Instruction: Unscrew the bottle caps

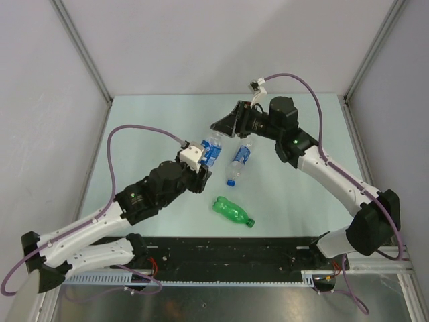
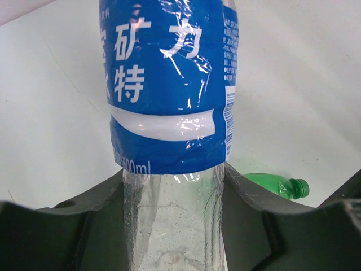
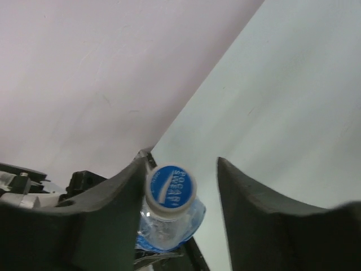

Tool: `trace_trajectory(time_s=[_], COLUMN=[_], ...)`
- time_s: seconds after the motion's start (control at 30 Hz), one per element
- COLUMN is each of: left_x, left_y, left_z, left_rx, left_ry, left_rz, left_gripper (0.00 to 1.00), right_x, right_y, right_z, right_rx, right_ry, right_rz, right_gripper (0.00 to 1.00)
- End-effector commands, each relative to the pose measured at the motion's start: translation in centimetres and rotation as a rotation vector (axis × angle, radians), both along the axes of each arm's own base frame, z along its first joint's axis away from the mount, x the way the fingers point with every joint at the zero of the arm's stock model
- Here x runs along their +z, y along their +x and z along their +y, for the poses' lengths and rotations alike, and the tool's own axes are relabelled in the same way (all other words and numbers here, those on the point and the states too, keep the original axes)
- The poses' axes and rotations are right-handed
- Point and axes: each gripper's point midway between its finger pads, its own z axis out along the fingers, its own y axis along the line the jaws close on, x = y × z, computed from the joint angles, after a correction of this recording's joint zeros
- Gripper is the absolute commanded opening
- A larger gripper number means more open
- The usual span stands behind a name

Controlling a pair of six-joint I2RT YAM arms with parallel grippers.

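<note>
My left gripper (image 2: 174, 226) is shut on the clear lower body of a bottle (image 2: 172, 84) with a blue label, holding it above the table (image 1: 154, 127). The same bottle (image 1: 212, 151) shows in the top view at mid-table. Its blue-topped cap (image 3: 170, 187) sits between the fingers of my right gripper (image 3: 182, 164). The left finger (image 3: 121, 195) touches the cap, and a gap remains before the right finger (image 3: 248, 203). A second clear bottle (image 1: 238, 163) with a blue label lies on the table. A green bottle (image 1: 231, 210) with a green cap (image 1: 251, 223) lies nearer the arms.
The green bottle (image 2: 271, 183) also shows past the right side of the left gripper. Grey walls close the table at the back and on both sides. A black rail (image 1: 228, 251) with the arm bases runs along the near edge.
</note>
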Motion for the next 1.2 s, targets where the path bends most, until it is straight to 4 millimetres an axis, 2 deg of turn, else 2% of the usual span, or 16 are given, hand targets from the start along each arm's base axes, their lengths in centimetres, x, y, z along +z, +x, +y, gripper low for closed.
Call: trace_trajectory(time_s=[0.0, 0.07, 0.13, 0.3, 0.47, 0.67, 0.93, 1.17], left_x=[2.5, 2.4, 2.3, 2.3, 2.6, 3.5, 5.2, 7.7], left_y=[0.4, 0.4, 0.4, 0.2, -0.6, -2.3, -5.8, -9.4], left_z=[-0.2, -0.2, -0.2, -0.1, -0.5, -1.7, -4.2, -5.8], left_rx=[0.010, 0.010, 0.010, 0.006, -0.040, -0.161, -0.403, -0.643], left_ry=[-0.027, -0.025, -0.024, -0.034, -0.064, -0.127, -0.229, -0.325], left_rz=[-0.056, -0.056, -0.054, -0.051, -0.048, -0.053, -0.062, -0.094], left_gripper=[0.00, 0.00, 0.00, 0.00, 0.00, 0.00, 0.00, 0.00], right_x=[3.5, 3.7, 3.9, 4.5, 5.6, 7.8, 10.3, 12.5], right_y=[-0.5, -0.7, -0.9, -1.6, -2.9, -5.3, -9.0, -12.0], right_z=[0.4, 0.3, 0.3, 0.1, -0.1, -0.7, -2.2, -4.4], right_rx=[0.045, 0.055, 0.065, 0.090, 0.141, 0.220, 0.288, 0.322], right_ry=[0.074, 0.081, 0.086, 0.087, 0.091, 0.112, 0.137, 0.157], right_rz=[-0.048, -0.047, -0.051, -0.079, -0.151, -0.284, -0.447, -0.591], right_gripper=[0.46, 0.31, 0.21, 0.09, 0.05, 0.01, 0.00, 0.00])
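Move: The blue cap already sits between the right hand's half-closed fingers, about 1 cm back of the hand point and level with it sideways. From the left hand, still gripping the blue-label bottle low down, the cap is some 5 cm ahead, 6 cm right and 10 cm up. From the right hand, the lying bottle is about 8 cm ahead, 6 cm right; the green bottle roughly 13 cm back, 4 cm right; both some 32 cm below. Nearly in place at first, the right hand shuts its fingers and pinches the cap, then draws back and up, about 9 cm each way and slightly right, turning counter-clockwise. The left keeps its grip on the bottle, rising some 6 cm while going back and right and turning clockwise, so the hands twist against each other by roughly 50 degrees about the bottle. ##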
